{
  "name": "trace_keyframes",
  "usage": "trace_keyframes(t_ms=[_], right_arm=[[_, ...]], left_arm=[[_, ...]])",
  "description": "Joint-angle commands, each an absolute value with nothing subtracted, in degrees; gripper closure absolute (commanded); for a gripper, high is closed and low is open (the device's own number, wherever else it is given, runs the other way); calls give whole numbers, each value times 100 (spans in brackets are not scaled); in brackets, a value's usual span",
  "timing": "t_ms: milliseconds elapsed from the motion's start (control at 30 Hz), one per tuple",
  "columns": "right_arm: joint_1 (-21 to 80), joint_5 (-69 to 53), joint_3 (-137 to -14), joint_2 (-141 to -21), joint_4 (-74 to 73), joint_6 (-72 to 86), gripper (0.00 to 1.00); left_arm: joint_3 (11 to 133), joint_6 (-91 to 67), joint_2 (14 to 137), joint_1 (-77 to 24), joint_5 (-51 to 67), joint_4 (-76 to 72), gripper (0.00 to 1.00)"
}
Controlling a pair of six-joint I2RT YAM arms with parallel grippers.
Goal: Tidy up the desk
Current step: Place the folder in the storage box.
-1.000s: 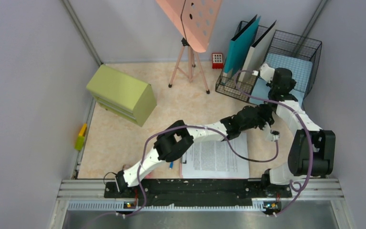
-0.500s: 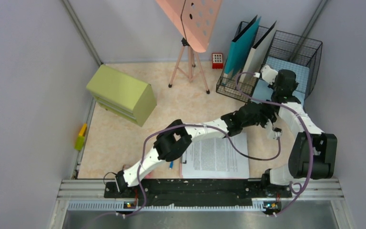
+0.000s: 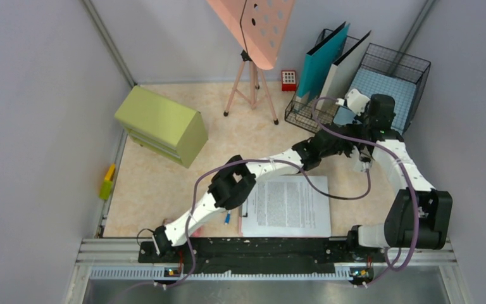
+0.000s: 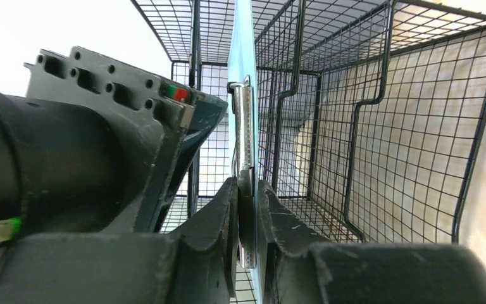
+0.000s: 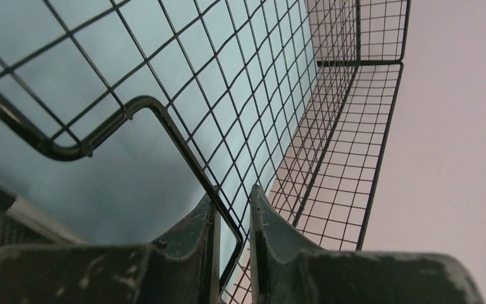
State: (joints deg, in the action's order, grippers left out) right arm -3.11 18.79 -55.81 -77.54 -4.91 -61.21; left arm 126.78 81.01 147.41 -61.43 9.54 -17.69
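On the desk (image 3: 164,183), a black wire rack (image 3: 417,69) stands at the back right. A pale blue clipboard (image 3: 386,88) leans in its right compartment. My left gripper (image 3: 348,134) reaches to the rack's front and is shut on the clipboard's edge. The left wrist view shows this clipboard (image 4: 242,63) edge-on with its metal clip, pinched between the jaws of the left gripper (image 4: 247,183). My right gripper (image 3: 347,100) is at the rack's front divider. The right wrist view shows the right gripper (image 5: 233,199) shut on a thick wire of the rack (image 5: 133,104).
A teal folder (image 3: 319,60) and a white folder (image 3: 345,63) stand in the rack's left compartment. Printed sheets (image 3: 288,206) and a blue pen (image 3: 227,218) lie near the front. A green cabinet (image 3: 161,123), pink music stand (image 3: 253,25), small red item (image 3: 288,79) and yellow-green object (image 3: 107,182) are also there.
The left arm has stretched further toward the rack, pushing the clipboard deeper in. The right wrist shifted slightly right, and the rack and folders shifted and tilted a little.
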Motion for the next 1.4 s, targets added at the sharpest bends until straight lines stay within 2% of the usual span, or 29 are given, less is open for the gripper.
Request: trace_keyframes(t_ms=[0,533,1133,1233,1367], right_arm=[[-255,1583,-5738,-7406,-990,-5211,100],[-181,1576,-5828,-7339,-1410,-5071,100],[-172,1753,-5924,-7467,-1595,-5027,100],[-171,1784,-5960,-7516,-1611,-5019,100],[-169,1793,-6062,-7582,-1691,-4972,100]], left_arm=[[13059,8451,14901,-5859,765,-2148,100],[13755,8889,15508,-5742,1083,-2080,98],[13899,8821,15634,-5719,1093,-2208,56],[13426,8750,15368,-5743,989,-2586,49],[12256,8618,14664,-5838,922,-3056,31]])
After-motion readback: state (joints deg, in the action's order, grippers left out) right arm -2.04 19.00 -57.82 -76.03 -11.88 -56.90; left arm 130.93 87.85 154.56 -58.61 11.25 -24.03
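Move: My left hand already pinches the folder by its clip end, and the box's right bay, where it belongs, lies about 11 cm ahead, 5 cm to the right and 5 cm lower. The beige folder stands roughly 16 cm ahead and 5 cm left of that hand, the teal one 17 cm ahead and 13 cm left, both near hand height. From my right hand, already gripping the box's wire, that bay is some 7 cm ahead, 4 cm left and 6 cm down. With my left hand I ease the clipped folder forward into the box's right bay, going about 3 cm and rolling the hand some 8 degrees so its far side lifts. Then I open the fingers while edging a little farther, and finish by sinking about 2 cm and backing off slightly. My right hand keeps its pinch on the wire, giving about 1 cm back and to the left. ##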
